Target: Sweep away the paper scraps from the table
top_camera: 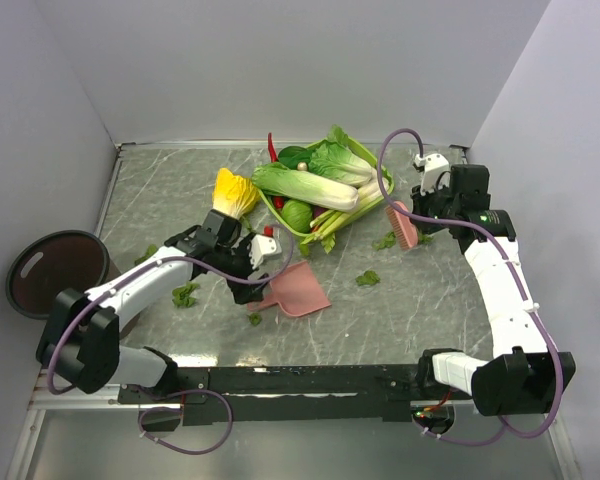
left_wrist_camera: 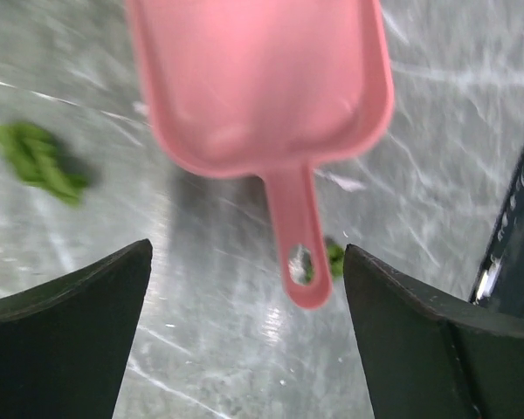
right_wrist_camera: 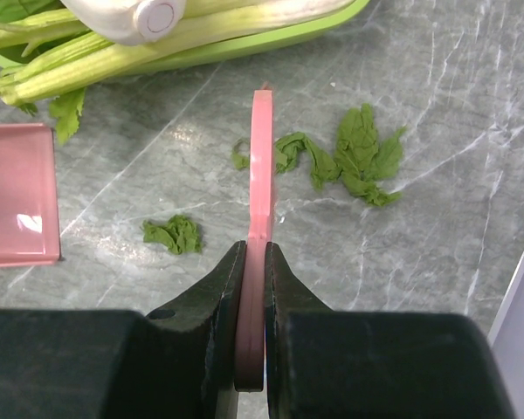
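Observation:
The pink dustpan (top_camera: 300,290) lies flat on the grey marble table (top_camera: 430,310), and my left gripper (top_camera: 263,262) hovers open just above its handle end. From the left wrist the dustpan (left_wrist_camera: 262,78) lies ahead, its handle (left_wrist_camera: 301,253) pointing back between my spread fingers (left_wrist_camera: 70,332), untouched; the left gripper (left_wrist_camera: 246,251) holds nothing. My right gripper (top_camera: 417,215) is shut on a pink brush (top_camera: 400,225), seen edge-on from the right wrist (right_wrist_camera: 260,175) between the closed jaws of the right gripper (right_wrist_camera: 254,247). Green leaf scraps lie near the brush (right_wrist_camera: 358,157), (right_wrist_camera: 173,234) and on the left (top_camera: 185,295).
A green tray (top_camera: 277,212) of whole cabbages and greens stands at the back centre, with a yellow-and-white cabbage (top_camera: 235,192) beside it. A round dark brown bin (top_camera: 55,270) sits off the table's left edge. Grey walls close in behind and on both sides.

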You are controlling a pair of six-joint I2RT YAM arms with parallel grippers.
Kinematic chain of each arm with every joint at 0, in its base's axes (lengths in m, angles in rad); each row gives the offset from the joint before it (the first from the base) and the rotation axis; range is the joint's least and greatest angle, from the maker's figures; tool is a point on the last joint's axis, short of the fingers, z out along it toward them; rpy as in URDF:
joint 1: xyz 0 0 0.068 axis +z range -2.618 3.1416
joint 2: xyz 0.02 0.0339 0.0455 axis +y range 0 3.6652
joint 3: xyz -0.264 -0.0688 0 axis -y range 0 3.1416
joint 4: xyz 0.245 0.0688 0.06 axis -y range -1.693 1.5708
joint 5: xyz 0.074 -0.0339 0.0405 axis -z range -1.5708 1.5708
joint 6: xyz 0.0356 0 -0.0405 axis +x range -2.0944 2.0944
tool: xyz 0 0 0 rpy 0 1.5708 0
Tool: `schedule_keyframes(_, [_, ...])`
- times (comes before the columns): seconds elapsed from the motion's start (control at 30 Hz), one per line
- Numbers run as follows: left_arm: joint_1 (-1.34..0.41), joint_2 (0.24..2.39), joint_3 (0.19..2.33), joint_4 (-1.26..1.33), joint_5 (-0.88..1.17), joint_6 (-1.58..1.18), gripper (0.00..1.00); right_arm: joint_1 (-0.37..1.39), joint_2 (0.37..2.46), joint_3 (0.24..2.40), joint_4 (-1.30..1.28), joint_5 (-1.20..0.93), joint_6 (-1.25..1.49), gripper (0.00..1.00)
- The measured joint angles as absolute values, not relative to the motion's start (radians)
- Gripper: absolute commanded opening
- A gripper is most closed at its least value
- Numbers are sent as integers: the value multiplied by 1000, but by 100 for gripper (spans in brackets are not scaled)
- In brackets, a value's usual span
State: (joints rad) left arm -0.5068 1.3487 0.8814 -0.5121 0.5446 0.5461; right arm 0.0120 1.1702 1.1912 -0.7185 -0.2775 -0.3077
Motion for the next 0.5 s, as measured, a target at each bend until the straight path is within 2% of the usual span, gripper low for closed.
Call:
schedule_keyframes(0.23, [-510, 1422, 859, -559, 580, 630, 95, 12, 1170, 1191, -718, -278, -308, 0])
schedule_keyframes(0.5, [-569, 1434, 806, -512, 551, 632, 86, 12, 1171, 1191, -719, -283, -303, 0])
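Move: The dustpan handle's middle lies some 3 cm back and 3 cm right of the left gripper, about 8 cm below. On the table at much the same depth, the pan's body is about 11 cm right and 1 cm back, a small scrap 6 cm back and 1 cm right, and another scrap 7 cm ahead and 5 cm right. From the right gripper the handle is roughly 32 cm left, 13 cm back and 22 cm down. Lower the open left gripper about 5 cm towards the dustpan handle while drawing it back some 3 cm, so the handle lines up between the two fingertips. Turn the wrist slightly clockwise, under 10 degrees, tipping the fingers a little steeper, and leave them wide open without gripping yet. Hold the right gripper still with the brush in its fingers. ##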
